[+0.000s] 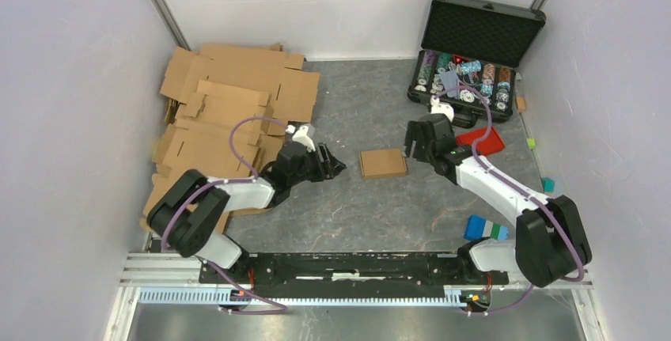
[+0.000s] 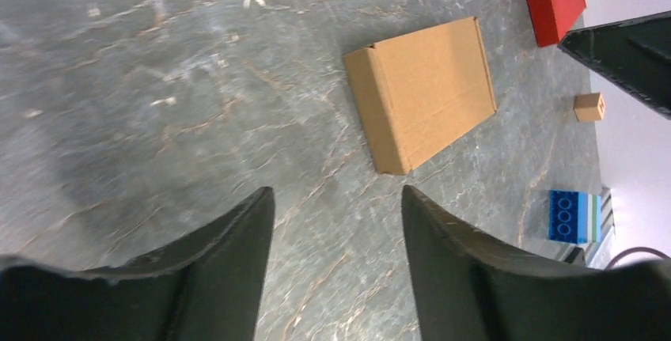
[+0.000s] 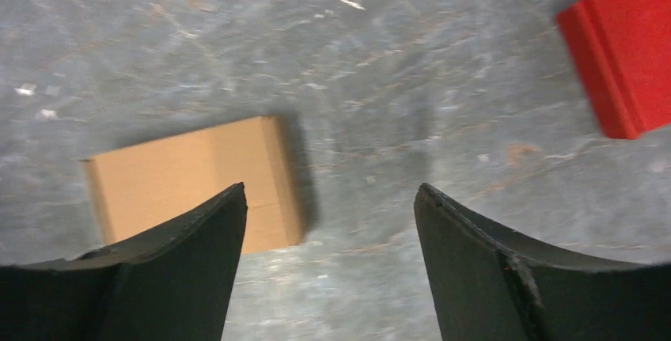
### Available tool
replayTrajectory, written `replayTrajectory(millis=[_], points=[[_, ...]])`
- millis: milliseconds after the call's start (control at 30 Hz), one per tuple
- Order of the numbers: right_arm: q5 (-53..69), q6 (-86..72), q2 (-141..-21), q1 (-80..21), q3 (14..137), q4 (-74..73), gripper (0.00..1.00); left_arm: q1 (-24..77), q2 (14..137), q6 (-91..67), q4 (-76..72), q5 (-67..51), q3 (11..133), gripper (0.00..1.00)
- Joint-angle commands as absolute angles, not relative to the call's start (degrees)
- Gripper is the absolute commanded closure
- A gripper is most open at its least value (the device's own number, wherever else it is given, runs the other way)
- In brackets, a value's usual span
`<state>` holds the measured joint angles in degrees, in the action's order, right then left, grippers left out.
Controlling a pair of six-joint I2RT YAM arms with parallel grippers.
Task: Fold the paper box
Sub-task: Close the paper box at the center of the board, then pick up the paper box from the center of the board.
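Observation:
The paper box lies closed and flat on the grey table between my two arms. My left gripper hovers just left of it, open, with nothing between its fingers. In the left wrist view the paper box sits ahead of the left gripper, apart from it. My right gripper stands open close to the box's right edge. In the right wrist view the paper box shows partly behind the left finger of the right gripper, and its right end shows between the jaws, with bare table beside it.
A pile of large cardboard sheets fills the back left. An open black case with chips stands at the back right. A red lid lies by the right arm. A blue block and a small teal cube sit at the right.

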<state>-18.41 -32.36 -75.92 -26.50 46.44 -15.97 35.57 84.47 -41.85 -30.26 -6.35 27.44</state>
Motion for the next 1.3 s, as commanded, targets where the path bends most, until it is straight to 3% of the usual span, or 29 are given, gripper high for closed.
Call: replayTrajectory(millis=[0, 67, 167, 500, 900, 1100, 1267], points=[[-10.2, -19.3, -71.7, -22.0, 39.9, -5.1, 0.21, 37.2, 90.1, -45.5, -31.4, -10.6, 34.3, 0.39], [-9.4, -15.7, -71.4, -20.5, 38.1, -3.4, 0.3, 38.0, 92.8, -44.8, -30.0, -10.2, 36.9, 0.5], [-4.9, -11.8, -73.4, -19.3, 38.2, -2.9, 0.38, 39.4, 95.3, -42.5, -26.3, -8.4, 40.6, 0.56], [3.3, -8.6, -79.1, -19.2, 38.0, -1.0, 0.57, 41.3, 100.3, -40.0, -22.0, -7.2, 45.7, 0.57], [5.7, -8.4, -84.0, -19.2, 38.5, -0.4, 0.69, 41.3, 101.9, -39.3, -22.8, -7.9, 46.2, 0.58], [4.9, -8.1, -85.4, -19.2, 39.3, -1.0, 0.8, 41.3, 102.8, -38.6, -23.2, -8.1, 46.7, 0.62], [9.0, -8.2, -87.1, -19.2, 40.2, -1.5, 0.83, 41.3, 103.2, -38.1, -24.4, -9.2, 46.9, 0.65]])
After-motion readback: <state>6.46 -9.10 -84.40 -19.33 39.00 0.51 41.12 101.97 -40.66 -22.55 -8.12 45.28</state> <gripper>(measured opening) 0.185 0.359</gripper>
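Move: The closed paper box lies about 15 cm to the left hand's right, roughly 2 cm ahead and 5 cm below. From the right hand it is some 10 cm left, level fore and aft, and 8 cm down. To the right hand's right are the red box, about 26 cm off and 7 cm ahead, and the blue block, about 29 cm off and 24 cm back, both some 8 cm down. Fingers narrowing, left hand goes right about 7 cm, right sinks 6 cm twisting counter-clockwise, to the box's ends. ##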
